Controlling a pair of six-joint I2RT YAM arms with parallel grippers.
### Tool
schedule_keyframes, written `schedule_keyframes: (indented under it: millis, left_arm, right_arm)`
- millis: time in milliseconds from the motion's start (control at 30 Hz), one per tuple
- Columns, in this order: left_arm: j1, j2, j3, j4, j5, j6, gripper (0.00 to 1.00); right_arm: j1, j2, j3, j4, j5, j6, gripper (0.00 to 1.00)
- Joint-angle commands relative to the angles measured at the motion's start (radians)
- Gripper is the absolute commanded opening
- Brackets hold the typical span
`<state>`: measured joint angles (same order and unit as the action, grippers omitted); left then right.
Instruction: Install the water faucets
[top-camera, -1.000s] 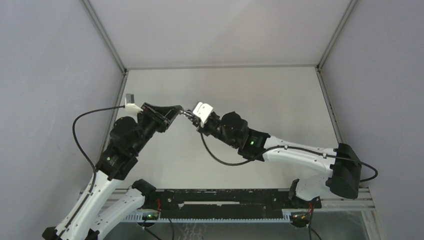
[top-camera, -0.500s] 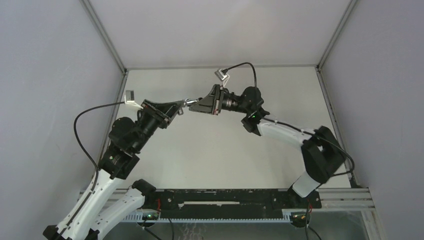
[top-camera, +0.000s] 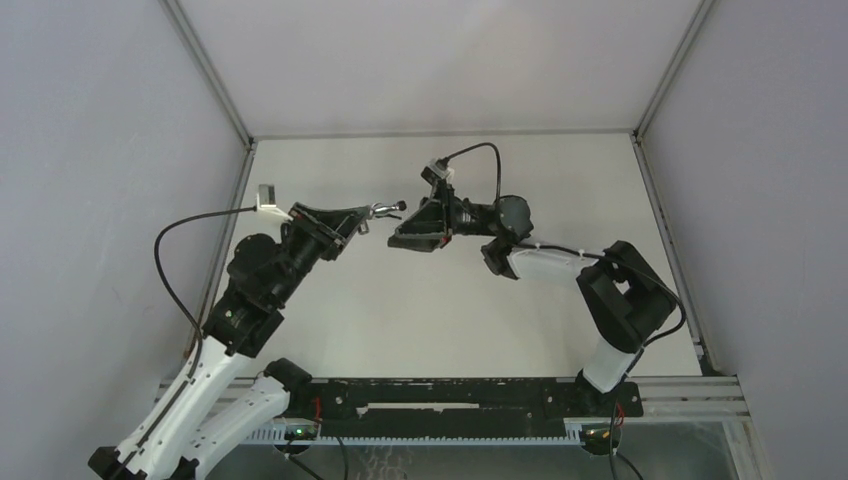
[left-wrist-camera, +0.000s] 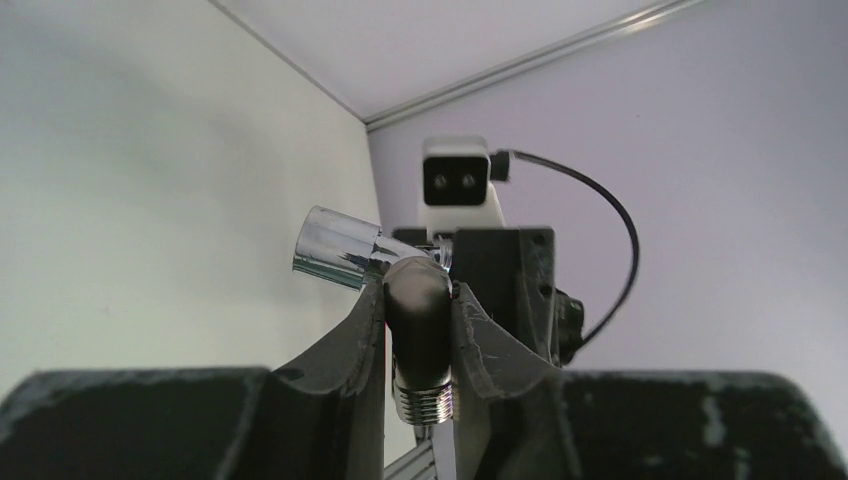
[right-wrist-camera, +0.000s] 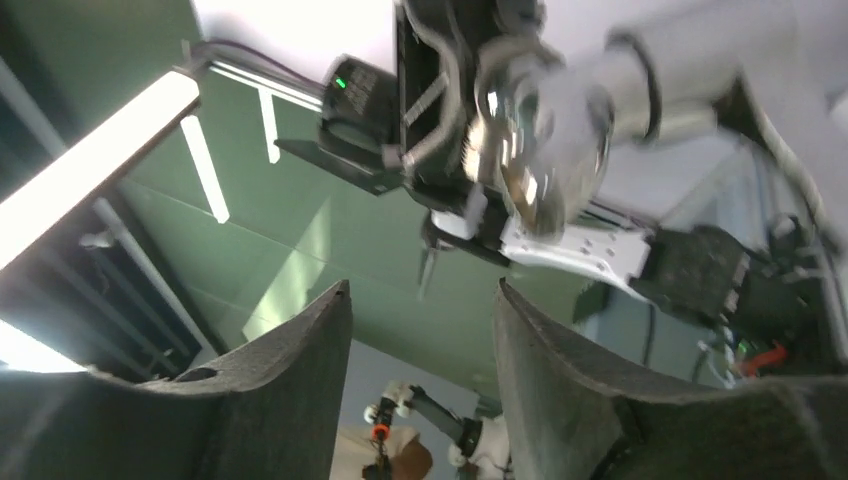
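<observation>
A shiny silver water faucet (left-wrist-camera: 420, 330), bent like an elbow, sits between the fingers of my left gripper (left-wrist-camera: 418, 290), which is shut on it. Its cylinder end (left-wrist-camera: 335, 248) sticks out to the left and its threaded end (left-wrist-camera: 427, 402) points back toward the wrist. From above, the faucet (top-camera: 384, 209) is held in the air over the table by the left gripper (top-camera: 368, 215). My right gripper (top-camera: 398, 236) faces it from the right, just apart, open and holding nothing. In the right wrist view, the right gripper (right-wrist-camera: 420, 300) is empty and the faucet (right-wrist-camera: 530, 140) is a blur beyond it.
Both arms meet above the middle left of the white table (top-camera: 560, 180), which has grey walls on three sides. A metal rail (top-camera: 450, 395) runs along the near edge by the arm bases. The right arm's wrist camera (left-wrist-camera: 456, 184) looms just behind the faucet.
The right gripper has opened, let go of the faucet and drawn slightly back to the right, its wrist turned. The left gripper keeps the faucet in about the same place.
</observation>
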<state>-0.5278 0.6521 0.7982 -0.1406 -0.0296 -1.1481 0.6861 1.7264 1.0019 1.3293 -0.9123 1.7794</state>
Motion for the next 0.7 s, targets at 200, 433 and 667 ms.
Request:
schedule_keyframes:
  millis: [200,433,667]
  left_arm:
    - [0.016,0.138,0.025,0.04,-0.018,0.063,0.0]
    - [0.035,0.524,0.195,0.04,0.248,0.157,0.0]
    - [0.037,0.911,0.354,0.161,0.493,0.163,0.0]
  right_arm:
    - [-0.129,-0.458,-0.292,-0.928,0.027,-0.733,0.75]
    - [-0.172,-0.777,-0.215,-1.68,0.682,-1.173,0.97]
    - [-0.196,-0.893,-0.215,-1.812,0.866,-1.216,1.0]
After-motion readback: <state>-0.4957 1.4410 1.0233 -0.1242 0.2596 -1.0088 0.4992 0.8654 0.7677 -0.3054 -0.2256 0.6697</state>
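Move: The faucet is already pinched in the left gripper by its brass stub, its middle about 2 cm ahead, 4 cm to the right and 1 cm below that hand. The right gripper, half open and clear of the faucet, has its fingertips some 3 cm nearer the base and 6 cm to the right of the left hand, at the same height. From the right hand the faucet lies about 5 cm ahead, 2 cm to the left and 1 cm lower. The left hand keeps its grip on the stub and carries the faucet down about 16 cm towards the bare middle of the table, going forward as it sinks and then swinging to the right too, with the fingers tipping down some 25 degrees. The right hand, already off the faucet, clears the way by sinking and drawing off to the right, away from the faucet, its fingers spreading fully wide while they tip downward and the wrist swings clockwise. ##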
